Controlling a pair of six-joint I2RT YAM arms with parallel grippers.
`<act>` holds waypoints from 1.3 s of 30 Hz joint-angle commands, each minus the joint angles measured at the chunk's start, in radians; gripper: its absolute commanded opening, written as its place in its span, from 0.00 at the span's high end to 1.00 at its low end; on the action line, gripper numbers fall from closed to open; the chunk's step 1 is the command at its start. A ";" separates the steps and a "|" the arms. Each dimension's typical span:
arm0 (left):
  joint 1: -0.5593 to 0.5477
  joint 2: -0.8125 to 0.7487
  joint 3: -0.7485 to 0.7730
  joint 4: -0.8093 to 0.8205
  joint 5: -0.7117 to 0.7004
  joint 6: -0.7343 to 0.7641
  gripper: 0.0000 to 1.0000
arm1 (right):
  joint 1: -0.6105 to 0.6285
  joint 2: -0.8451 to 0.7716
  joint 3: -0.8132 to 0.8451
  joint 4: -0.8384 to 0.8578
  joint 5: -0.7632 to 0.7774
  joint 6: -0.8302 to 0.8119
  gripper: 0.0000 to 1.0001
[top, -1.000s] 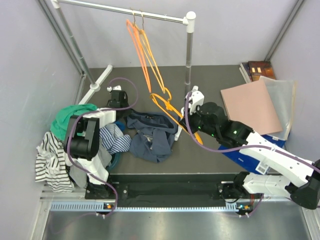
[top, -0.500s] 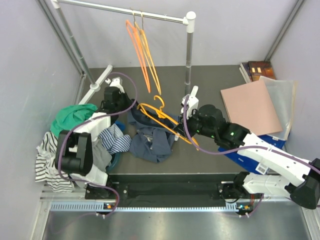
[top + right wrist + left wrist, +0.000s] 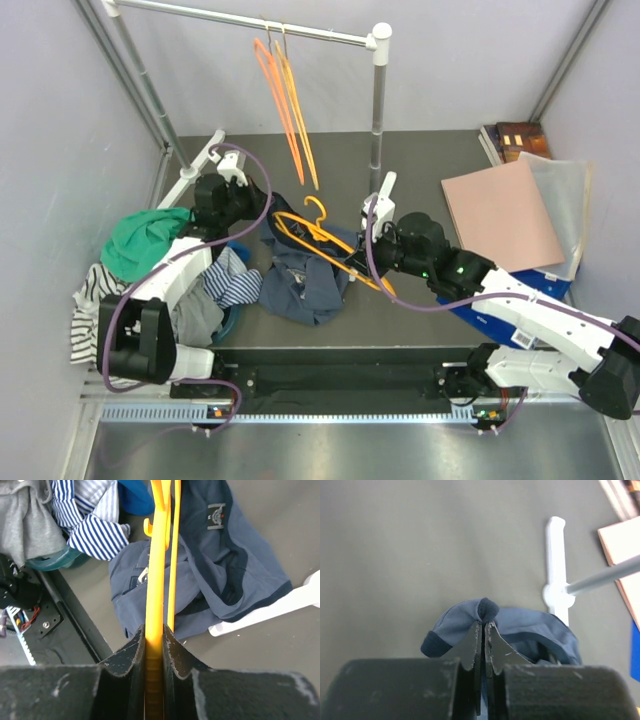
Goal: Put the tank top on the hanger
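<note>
The dark navy tank top (image 3: 305, 280) lies crumpled on the dark mat in front of the rail. My left gripper (image 3: 248, 212) is at its far left edge. In the left wrist view, the left gripper (image 3: 484, 622) is shut on a fold of the tank top (image 3: 520, 630). My right gripper (image 3: 372, 258) is shut on the amber hanger (image 3: 318, 235) and holds it tilted just above the tank top, hook pointing away. In the right wrist view, the right gripper (image 3: 155, 630) clamps a bar of the hanger (image 3: 156, 555) over the tank top (image 3: 225, 570).
A redder orange hanger and another amber one hang on the white rail, whose post (image 3: 379, 110) and foot (image 3: 388, 192) stand behind the tank top. A green garment (image 3: 145, 235), a blue-and-white striped cloth (image 3: 235, 280) and other clothes lie left. A pink board (image 3: 500, 215) lies right.
My left gripper has swung out to the tank top's far left edge and now grips it. My right gripper has carried the amber hanger left, over the tank top.
</note>
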 commanded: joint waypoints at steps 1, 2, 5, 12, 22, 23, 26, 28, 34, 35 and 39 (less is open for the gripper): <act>0.004 -0.052 0.007 0.020 0.092 0.006 1.00 | -0.022 -0.015 -0.020 0.124 -0.085 0.008 1.00; 0.004 -0.055 0.009 0.009 0.098 0.008 1.00 | -0.027 -0.016 -0.028 0.145 -0.094 0.008 1.00; 0.004 -0.068 0.012 -0.002 0.124 0.000 1.00 | -0.054 -0.022 -0.067 0.206 -0.139 0.028 1.00; 0.002 -0.121 -0.006 0.016 0.241 -0.086 1.00 | -0.099 0.007 -0.107 0.336 -0.186 0.050 1.00; -0.034 -0.136 -0.058 0.076 0.312 -0.163 1.00 | -0.099 0.106 -0.115 0.527 -0.248 0.068 1.00; -0.036 -0.142 -0.062 0.076 0.315 -0.163 1.00 | -0.100 0.113 -0.117 0.540 -0.248 0.068 1.00; -0.050 -0.174 -0.074 0.077 0.318 -0.151 1.00 | -0.100 0.145 -0.117 0.570 -0.251 0.073 1.00; -0.051 -0.191 -0.078 0.054 0.289 -0.137 1.00 | -0.097 0.169 -0.110 0.584 -0.263 0.079 1.00; -0.051 -0.193 -0.054 -0.169 -0.006 -0.074 0.86 | -0.094 0.175 -0.117 0.627 -0.272 0.085 1.00; -0.051 -0.193 -0.060 -0.170 -0.009 -0.069 0.75 | -0.094 0.175 -0.115 0.629 -0.272 0.085 1.00; -0.051 -0.220 -0.088 -0.119 0.023 -0.074 0.22 | -0.094 0.194 -0.109 0.639 -0.274 0.077 1.00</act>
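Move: Just behind and to the right of the left hand, which already pinches the raised tank top strap, lies the yellow hanger's free end, about 3 cm back, 3 cm right and some 4 cm lower; the hanger's hook is about 10 cm right, level fore and aft. From the right hand, gripping the hanger, the pinched strap is roughly 13 cm ahead and 20 cm left; the tank top's body lies about 12 cm left, 1 cm back and 20 cm below, the rack foot 8 cm ahead and 4 cm right. Drawing the pinched strap back some 6 cm, right 5 cm and up about 4 cm, the left hand carries it over the hanger's free end, then eases 3 cm left and a couple down and opens wide. Meanwhile the right hand keeps its grip and feeds the hanger left about 4 cm and slightly forward towards the strap, sinking 2 cm and rolling its left side up about 10 degrees. ##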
